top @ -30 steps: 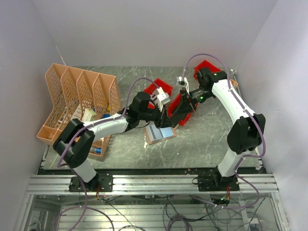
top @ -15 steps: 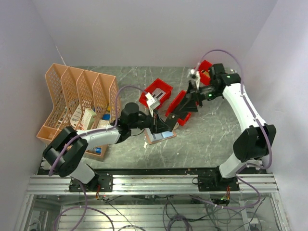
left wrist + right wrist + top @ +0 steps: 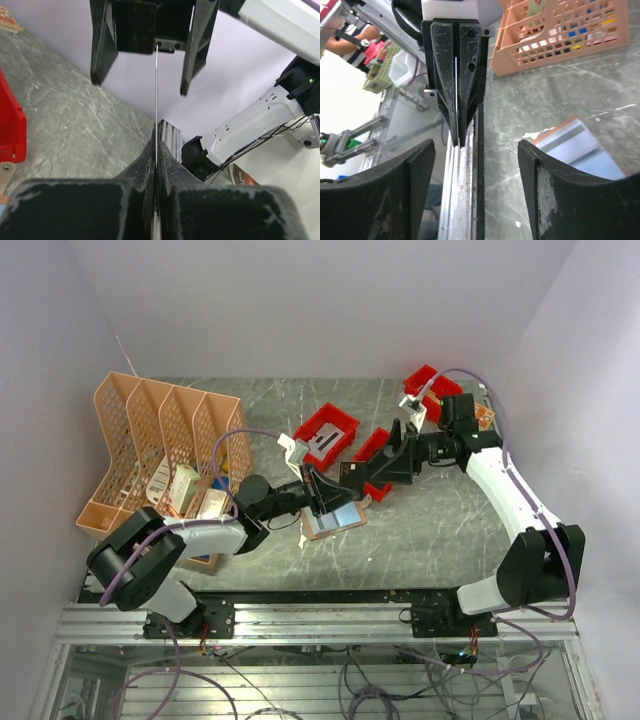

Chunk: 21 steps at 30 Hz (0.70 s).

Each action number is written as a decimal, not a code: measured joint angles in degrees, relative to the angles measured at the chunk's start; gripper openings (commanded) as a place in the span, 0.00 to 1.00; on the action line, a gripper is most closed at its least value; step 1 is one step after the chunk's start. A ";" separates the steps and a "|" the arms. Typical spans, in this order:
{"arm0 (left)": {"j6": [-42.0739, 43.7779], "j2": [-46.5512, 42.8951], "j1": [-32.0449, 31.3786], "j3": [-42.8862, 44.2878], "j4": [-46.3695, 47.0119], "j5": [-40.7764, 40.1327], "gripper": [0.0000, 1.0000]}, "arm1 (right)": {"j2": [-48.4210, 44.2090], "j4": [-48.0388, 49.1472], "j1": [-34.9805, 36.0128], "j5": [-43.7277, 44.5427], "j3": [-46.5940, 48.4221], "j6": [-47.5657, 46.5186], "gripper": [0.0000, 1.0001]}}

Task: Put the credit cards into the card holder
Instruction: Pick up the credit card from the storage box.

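Note:
My left gripper (image 3: 322,494) is shut on a thin credit card (image 3: 156,95). The card shows edge-on as a white line standing up between the closed fingers, above the table. My right gripper (image 3: 352,478) faces it, open, one finger (image 3: 101,47) on each side of the card's far edge without touching it. From the right wrist, the left gripper's closed tips (image 3: 456,85) sit beyond my spread right gripper (image 3: 477,172). The tan card holder (image 3: 318,531) lies flat below them, with a light blue credit card (image 3: 341,515) on it, also in the right wrist view (image 3: 585,150).
A peach mesh file rack (image 3: 160,435) stands at the left. Three red bins sit behind the grippers, at back centre (image 3: 326,430), just behind the right gripper (image 3: 374,452) and back right (image 3: 424,383). The table's near metal rail (image 3: 465,200) runs along the front edge.
The right gripper opened and let go of the card, rising a little. The left gripper closed on the card and rose.

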 measured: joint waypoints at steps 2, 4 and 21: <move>-0.33 0.57 -0.04 0.57 0.22 -0.13 0.07 | -0.79 4.81 1.16 -0.09 -2.38 4.72 0.56; -0.35 0.81 -0.07 0.90 0.13 -0.20 0.07 | -0.85 7.82 1.84 -0.17 -2.86 8.07 0.53; 1.66 1.11 -0.20 2.82 -3.65 0.66 0.09 | 1.01 8.61 4.57 -0.85 1.01 9.86 0.00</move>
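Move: The left fingers already pinch the dark credit card. Its middle lies about 5 cm to the right hand's left, 1 cm back and 1 cm higher, and from the left hand some 4 cm right and 3 cm ahead. The card holder is on the table roughly 20 cm below the right hand, about 9 cm left and 2 cm ahead. The near red box is also about 20 cm below, some 15 cm straight ahead of that hand. The right hand's open fingers close fully on the free right-hand part of the credit card and pinch it, while the hand eases about 2.5 cm to the left, over the card, and rises a good centimetre with barely any turn. The left hand stays almost in place and keeps its pinch on the card's other side, offering it. ##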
